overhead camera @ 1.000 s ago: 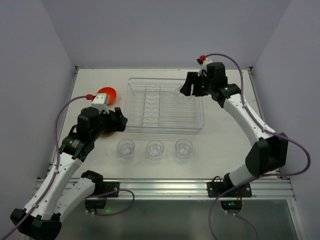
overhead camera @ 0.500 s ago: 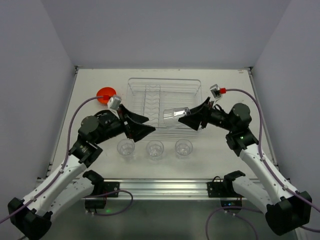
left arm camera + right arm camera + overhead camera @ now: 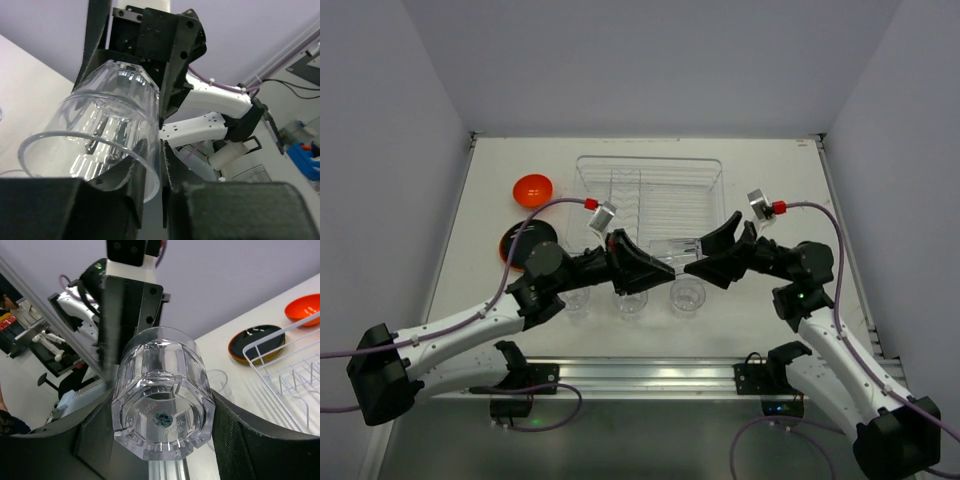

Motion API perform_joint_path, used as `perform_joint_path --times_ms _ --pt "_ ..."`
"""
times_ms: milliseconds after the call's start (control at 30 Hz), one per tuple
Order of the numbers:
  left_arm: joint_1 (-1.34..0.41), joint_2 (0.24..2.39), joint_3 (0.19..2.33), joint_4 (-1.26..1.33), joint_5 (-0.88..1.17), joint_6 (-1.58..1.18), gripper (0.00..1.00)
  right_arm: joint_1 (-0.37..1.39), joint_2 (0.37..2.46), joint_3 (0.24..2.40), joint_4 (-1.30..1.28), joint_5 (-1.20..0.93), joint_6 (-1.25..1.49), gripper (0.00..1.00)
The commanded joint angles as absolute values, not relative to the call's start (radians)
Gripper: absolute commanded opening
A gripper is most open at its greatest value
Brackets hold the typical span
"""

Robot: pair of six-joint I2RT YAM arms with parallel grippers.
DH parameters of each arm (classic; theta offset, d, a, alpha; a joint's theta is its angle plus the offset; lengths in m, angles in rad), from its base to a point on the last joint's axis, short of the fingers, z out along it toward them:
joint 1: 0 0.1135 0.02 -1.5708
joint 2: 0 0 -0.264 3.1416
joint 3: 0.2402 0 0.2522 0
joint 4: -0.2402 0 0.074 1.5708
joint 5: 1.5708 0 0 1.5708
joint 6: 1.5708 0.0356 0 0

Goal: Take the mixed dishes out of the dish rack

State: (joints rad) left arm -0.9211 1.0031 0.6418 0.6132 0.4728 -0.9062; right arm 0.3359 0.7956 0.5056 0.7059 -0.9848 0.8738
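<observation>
A clear ribbed tumbler [image 3: 677, 250] hangs in the air between my two grippers, above the table in front of the dish rack [image 3: 650, 165]. My left gripper [image 3: 663, 264] is shut on its rim, one finger inside and one outside, as the left wrist view shows [image 3: 161, 145]. My right gripper [image 3: 694, 262] is shut around its base [image 3: 162, 405]. Three more tumblers [image 3: 631, 300] stand in a row below. An orange bowl [image 3: 533, 189] and a plate stack with black on top [image 3: 518, 243] sit at the left. The rack looks bare of dishes.
The rack's wire dividers and clear rim [image 3: 287, 357] show in the right wrist view, with the plate stack [image 3: 257, 342] and bowl [image 3: 302, 310] beyond. The aluminium rail [image 3: 650, 375] runs along the near table edge. Side walls close in the table.
The right gripper brought the tumbler from the rack's far right down to the front centre. The left arm swung right from the plate stack and closed on the tumbler's rim.
</observation>
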Motion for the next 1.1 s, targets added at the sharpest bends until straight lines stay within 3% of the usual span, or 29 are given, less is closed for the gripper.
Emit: perform_joint_path --times_ms 0,33,67,133,167,267,433,767,967,1067 --pt "-0.953 1.006 0.684 0.739 0.417 -0.884 0.15 0.336 0.741 0.476 0.789 -0.979 0.856 0.06" --pt "-0.957 1.006 0.686 0.724 0.408 -0.876 0.0 0.336 0.73 0.468 0.787 -0.973 0.848 0.11" --pt "-0.96 1.005 0.689 0.709 0.387 -0.867 0.0 0.336 0.703 0.451 0.778 -0.968 0.847 0.22" --pt "-0.963 0.988 0.696 0.638 0.358 -0.832 0.0 0.336 0.674 0.445 0.737 -0.939 0.813 0.82" --pt "-0.963 0.968 0.703 0.596 0.312 -0.795 0.0 0.334 0.635 0.472 0.584 -0.918 0.781 0.99" --pt "-0.965 0.93 0.748 0.369 0.182 -0.703 0.0 0.334 0.551 0.601 0.108 -0.654 0.605 0.99" --pt "-0.977 1.04 0.955 -0.006 0.097 -0.552 0.0 0.334 0.471 0.771 -0.363 -0.095 0.511 0.99" --pt "-1.244 1.685 1.691 -0.628 -0.126 -0.238 0.0 0.336 0.244 1.108 -0.901 0.368 0.456 0.99" --pt "-1.267 2.006 1.981 -0.796 -0.083 -0.134 0.0 0.334 0.216 1.334 -1.075 0.449 0.423 0.99" --pt "-1.292 2.187 2.284 -0.995 -0.101 -0.074 0.0 0.336 0.207 1.377 -1.11 0.456 0.39 0.99"
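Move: The clear glass lies sideways between my hands. Its middle is about 4 cm ahead and 4 cm right of my left hand, level, and some 3 cm left of my right, which holds it near the base. The empty spot for it is roughly 21 cm right, 8 ahead and 27 below my left hand. The right glass of the standing row is 6 right and 8 ahead, the middle glass 7 left and 7 ahead, both about 27 below. My left fingers finish closing and pinch the glass's rim wall; my right fingers then spread and release the base. I swing the right hand clear, about 26 cm right, back and rising, turning some 80 degrees clockwise. The left, after easing forward about 5 cm, carries the glass right (about 17 cm) and down (15 cm) towards the empty spot, tipping its fingers down about 65 degrees. ##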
